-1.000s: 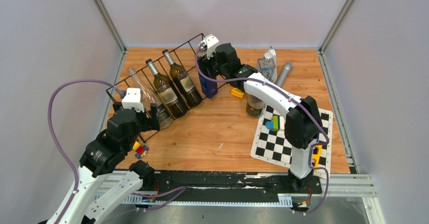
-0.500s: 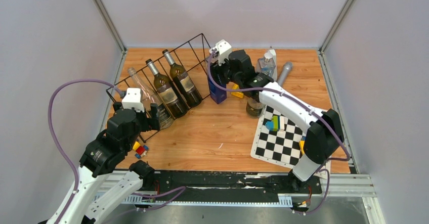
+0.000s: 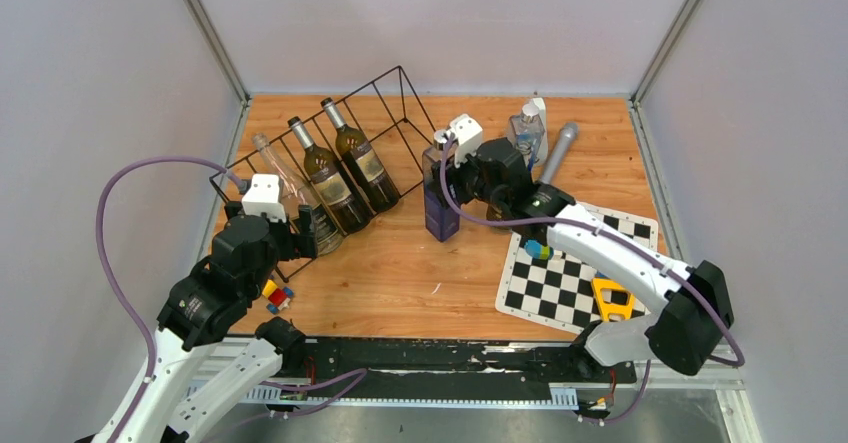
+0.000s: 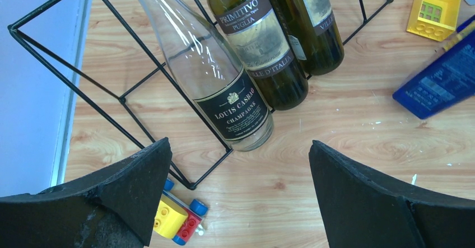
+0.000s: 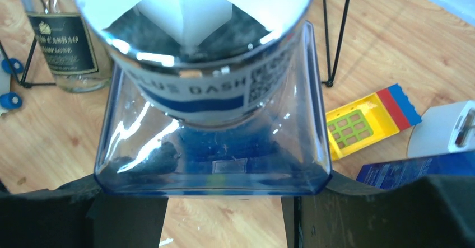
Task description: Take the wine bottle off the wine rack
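Note:
The black wire wine rack (image 3: pixel 401 70) lies at the back left and holds a clear bottle (image 3: pixel 290 198) and two dark green bottles (image 3: pixel 330 178). My right gripper (image 3: pixel 447 168) is shut on a square blue wine bottle (image 3: pixel 438 218), which stands upright in the middle of the table, apart from the rack. In the right wrist view the blue bottle (image 5: pixel 213 147) fills the space between my fingers (image 5: pixel 56 214). My left gripper (image 3: pixel 295 233) hangs open by the rack's near end. Its fingers (image 4: pixel 112 197) are wide apart just short of the clear bottle (image 4: pixel 218 80).
A toy car (image 4: pixel 176 217) lies under my left gripper. A checkerboard mat (image 3: pixel 575 283) with a yellow tool (image 3: pixel 610 298) lies at the right. A clear bottle (image 3: pixel 527 128) and a grey cylinder (image 3: pixel 558 148) stand at the back. A yellow block (image 5: pixel 364 125) is near the blue bottle.
My right arm has carried the blue bottle away from the rack's far end, toward the near right. The left arm has not moved.

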`<control>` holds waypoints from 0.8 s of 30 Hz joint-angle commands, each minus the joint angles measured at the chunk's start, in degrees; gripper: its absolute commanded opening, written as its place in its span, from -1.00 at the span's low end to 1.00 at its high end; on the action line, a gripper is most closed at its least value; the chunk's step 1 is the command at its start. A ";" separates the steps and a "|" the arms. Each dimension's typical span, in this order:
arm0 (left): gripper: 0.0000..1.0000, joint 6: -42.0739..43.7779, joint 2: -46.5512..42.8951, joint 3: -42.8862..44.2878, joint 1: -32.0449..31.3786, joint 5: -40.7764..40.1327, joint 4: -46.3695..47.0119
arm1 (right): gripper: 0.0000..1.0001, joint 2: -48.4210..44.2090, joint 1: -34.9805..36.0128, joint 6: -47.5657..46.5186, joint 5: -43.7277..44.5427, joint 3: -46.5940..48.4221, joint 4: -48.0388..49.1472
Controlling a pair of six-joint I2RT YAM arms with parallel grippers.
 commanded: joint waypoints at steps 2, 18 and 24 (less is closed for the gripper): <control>1.00 0.93 0.41 -0.45 0.21 0.29 2.40 | -1.00 -9.06 1.61 3.13 0.80 -4.21 10.52; 1.00 1.04 1.03 -0.45 0.24 0.72 2.57 | -0.94 -18.23 4.86 4.36 0.41 -15.86 9.52; 1.00 1.09 1.34 -0.45 0.22 1.00 2.56 | -0.96 -21.30 5.03 5.86 7.43 -18.20 7.69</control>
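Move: The blue square bottle is already in the right gripper, held upright by its neck. The bare table spot it is going to lies roughly 8 cm back, 4 cm right and 26 cm below. From this hand the yellow block is some 12 cm ahead and 7 cm right, the standing clear bottle 3 cm ahead and 13 cm right, and the nearer green wine bottle 9 cm ahead and 16 cm left. From the left hand, that spot is about 4 cm ahead and 34 cm right. Keep the right fingers shut on the blue bottle's neck and carry it upright away from the rack, drawing it back about 7 cm and easing right some 3 cm over the bare table. Sink about 3.5 cm in the first half, then hold that height and slow down while still easing back and right. ##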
